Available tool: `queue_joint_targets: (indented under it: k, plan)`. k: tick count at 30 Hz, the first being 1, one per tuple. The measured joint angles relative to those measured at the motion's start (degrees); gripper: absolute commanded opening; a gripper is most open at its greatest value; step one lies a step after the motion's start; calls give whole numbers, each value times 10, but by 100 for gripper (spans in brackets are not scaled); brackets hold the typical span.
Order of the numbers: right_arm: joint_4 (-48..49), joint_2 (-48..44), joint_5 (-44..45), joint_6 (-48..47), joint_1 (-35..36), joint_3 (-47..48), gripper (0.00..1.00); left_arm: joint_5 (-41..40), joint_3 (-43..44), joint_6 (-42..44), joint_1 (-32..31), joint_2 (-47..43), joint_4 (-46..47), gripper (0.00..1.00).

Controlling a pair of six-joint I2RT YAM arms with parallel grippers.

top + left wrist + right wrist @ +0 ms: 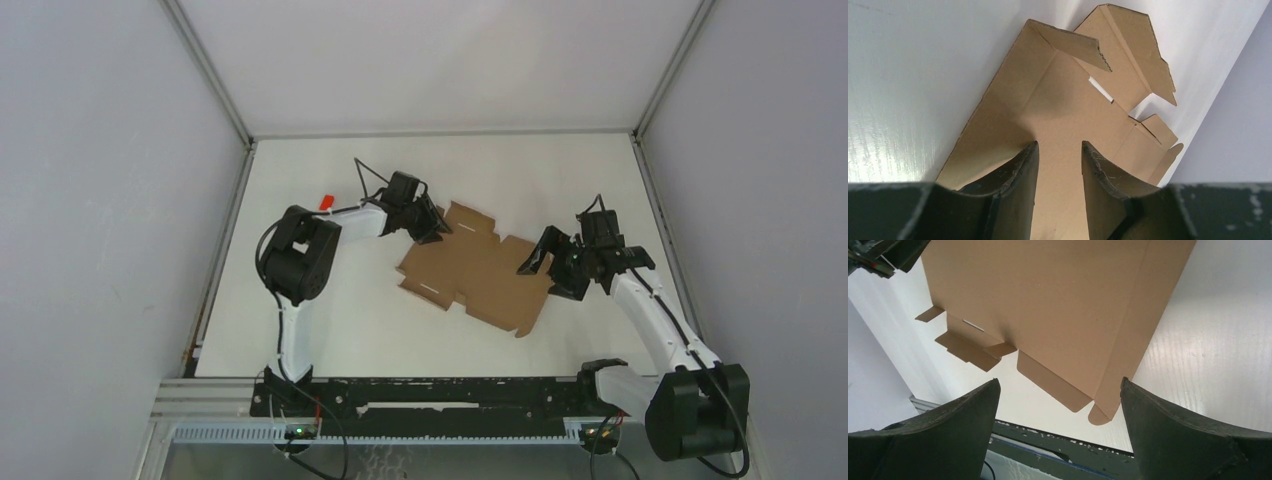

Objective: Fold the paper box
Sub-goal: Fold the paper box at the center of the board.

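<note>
The paper box (pixel 480 270) is a flat brown die-cut sheet lying in the middle of the white table. My left gripper (pixel 435 225) is at its far left corner, where a flap (pixel 1073 45) stands raised. In the left wrist view the left gripper (pixel 1059 145) has its fingers apart over the sheet (pixel 1068 100), with only a gap between them. My right gripper (pixel 545 268) hangs wide open at the sheet's right edge. The right wrist view shows this gripper (pixel 1058 382) above the table, nothing between its fingers, with the sheet (pixel 1048 300) beyond them.
A small red block (pixel 326 201) lies on the table behind the left arm. The black base rail (pixel 430 395) runs along the near edge. White walls close in the table on three sides.
</note>
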Motion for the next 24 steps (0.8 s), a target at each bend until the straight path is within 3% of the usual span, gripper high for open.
queue_joint_targets:
  k: [7, 24]
  plan:
    - [18, 11, 11, 17, -14, -37, 98, -2, -18, -2, 0, -7, 22, 43]
    - [127, 143, -28, 26, -42, -54, 94, -4, -39, 4, -1, -24, 26, 43]
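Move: The right-hand flap of the paper box lies roughly 9 cm below the right gripper, about 2 cm to its right and level with it fore and aft. The box's middle panel is some 14 cm to that gripper's left and 4 cm farther out, with the slotted near flap about 24 cm to its left. From the left gripper, low over the box's left part, the right-hand flap lies about 24 cm right and 12 cm back. Lower the right gripper about 6.5 cm towards the right-hand flap with the fingers kept wide open, easing right first and then some 2.5 cm forward, and tip the fingers about 10 degrees steeper, so that they straddle the box's edge. Keep the left gripper half open, low on the box's left part, letting it ease back barely 1 cm. ##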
